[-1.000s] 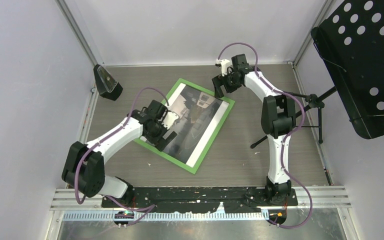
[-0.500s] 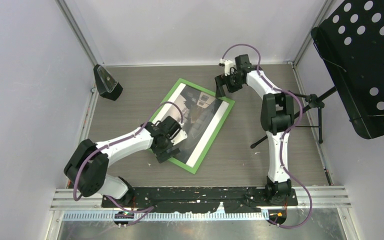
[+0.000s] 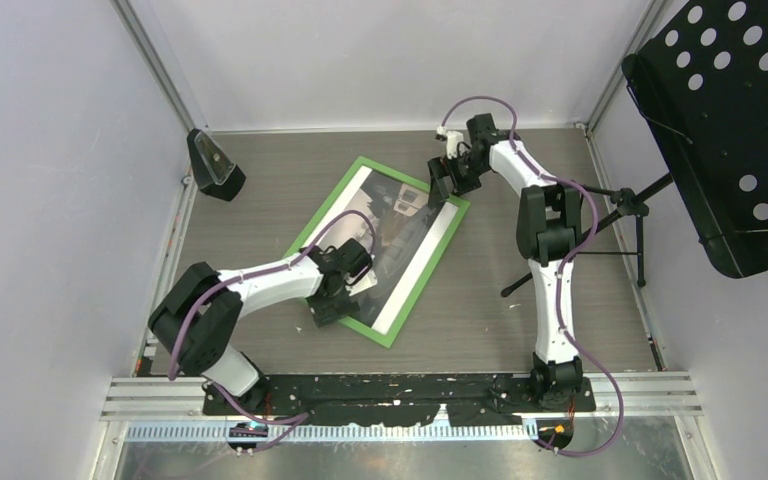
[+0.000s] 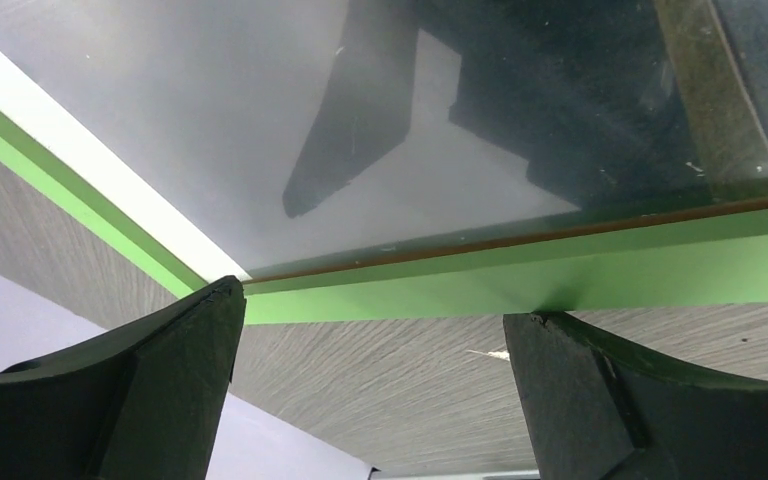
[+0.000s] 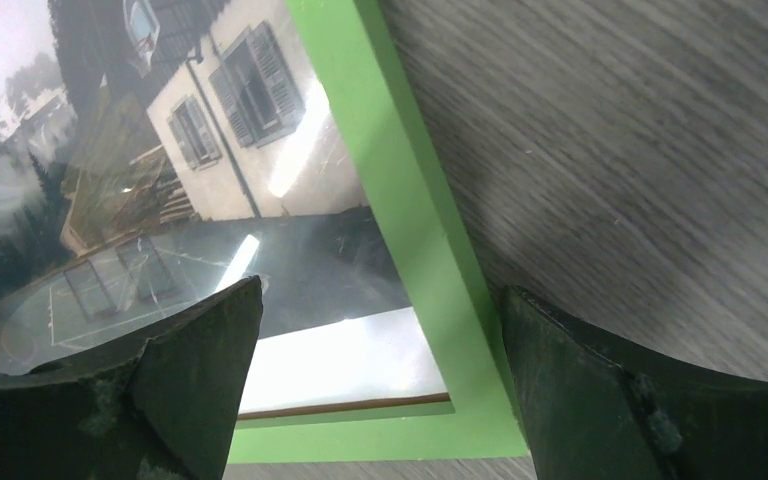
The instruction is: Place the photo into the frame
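The green frame (image 3: 386,336) lies flat on the table, turned at an angle, with the photo (image 3: 400,235) of a misty road and white house inside it. My left gripper (image 3: 328,306) is low at the frame's near left edge. In the left wrist view it (image 4: 375,305) is open, its fingertips (image 4: 550,345) against the green frame's (image 4: 610,275) outer edge, and the glossy photo (image 4: 210,120) lies beyond. My right gripper (image 3: 441,186) hovers open at the far right corner. In its wrist view that gripper (image 5: 380,295) spans the frame (image 5: 400,200) corner and the photo (image 5: 210,150).
A black wedge-shaped object (image 3: 216,166) sits at the back left by the wall. A black perforated music stand (image 3: 730,130) with its tripod legs (image 3: 622,212) stands to the right of the right arm. Grey walls enclose the table on three sides.
My left arm has lowered slightly at the frame's near left edge. The right gripper has shifted slightly at the far right corner. Both stay open.
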Robot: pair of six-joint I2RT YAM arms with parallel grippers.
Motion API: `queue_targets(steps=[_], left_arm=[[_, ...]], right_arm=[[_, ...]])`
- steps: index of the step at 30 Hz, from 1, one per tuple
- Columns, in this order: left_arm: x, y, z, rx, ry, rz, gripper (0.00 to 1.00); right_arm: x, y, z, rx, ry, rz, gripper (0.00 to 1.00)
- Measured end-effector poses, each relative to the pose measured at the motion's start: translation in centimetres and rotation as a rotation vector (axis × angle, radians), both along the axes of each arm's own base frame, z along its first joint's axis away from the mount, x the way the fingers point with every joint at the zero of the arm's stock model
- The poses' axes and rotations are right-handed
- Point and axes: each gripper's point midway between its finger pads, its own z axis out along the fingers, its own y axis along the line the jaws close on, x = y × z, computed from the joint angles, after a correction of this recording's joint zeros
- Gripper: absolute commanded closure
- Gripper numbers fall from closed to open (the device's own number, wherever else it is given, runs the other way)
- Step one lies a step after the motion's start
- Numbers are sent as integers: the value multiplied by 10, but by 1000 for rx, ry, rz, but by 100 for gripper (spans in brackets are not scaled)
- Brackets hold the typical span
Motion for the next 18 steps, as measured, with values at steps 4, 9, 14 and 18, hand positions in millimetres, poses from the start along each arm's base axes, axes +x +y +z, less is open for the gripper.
queue_targets(steps=[4,9,14,18], left_arm=[[5,2,2,31,-19,0,0],[16,7,5,88,-58,-6,1],[22,15,9,152,-85,-23,0],[29,23,13,209,-105,-35,0]], right_arm=[[-7,-3,0,13,5,5,4],[-23,-19,0,11,15,-7,3],[-47,-32,-1,-11,31,-15,3],[-70,-42,-2,-46,43,-15,3]])
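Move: The frame, photo already inside, has its middle about 15 cm ahead and 10 cm right of the left hand. From the right hand it lies some 12 cm back and 18 cm left, only slightly below either hand. The frame's right corner is about 3 cm back and 2 cm right of the right hand; its left corner is some 7 cm ahead and 9 cm left of the left hand. Right outer finger keeps pushing the far side back-right about 8 cm; left pushes the near side forward-left 4 cm. ##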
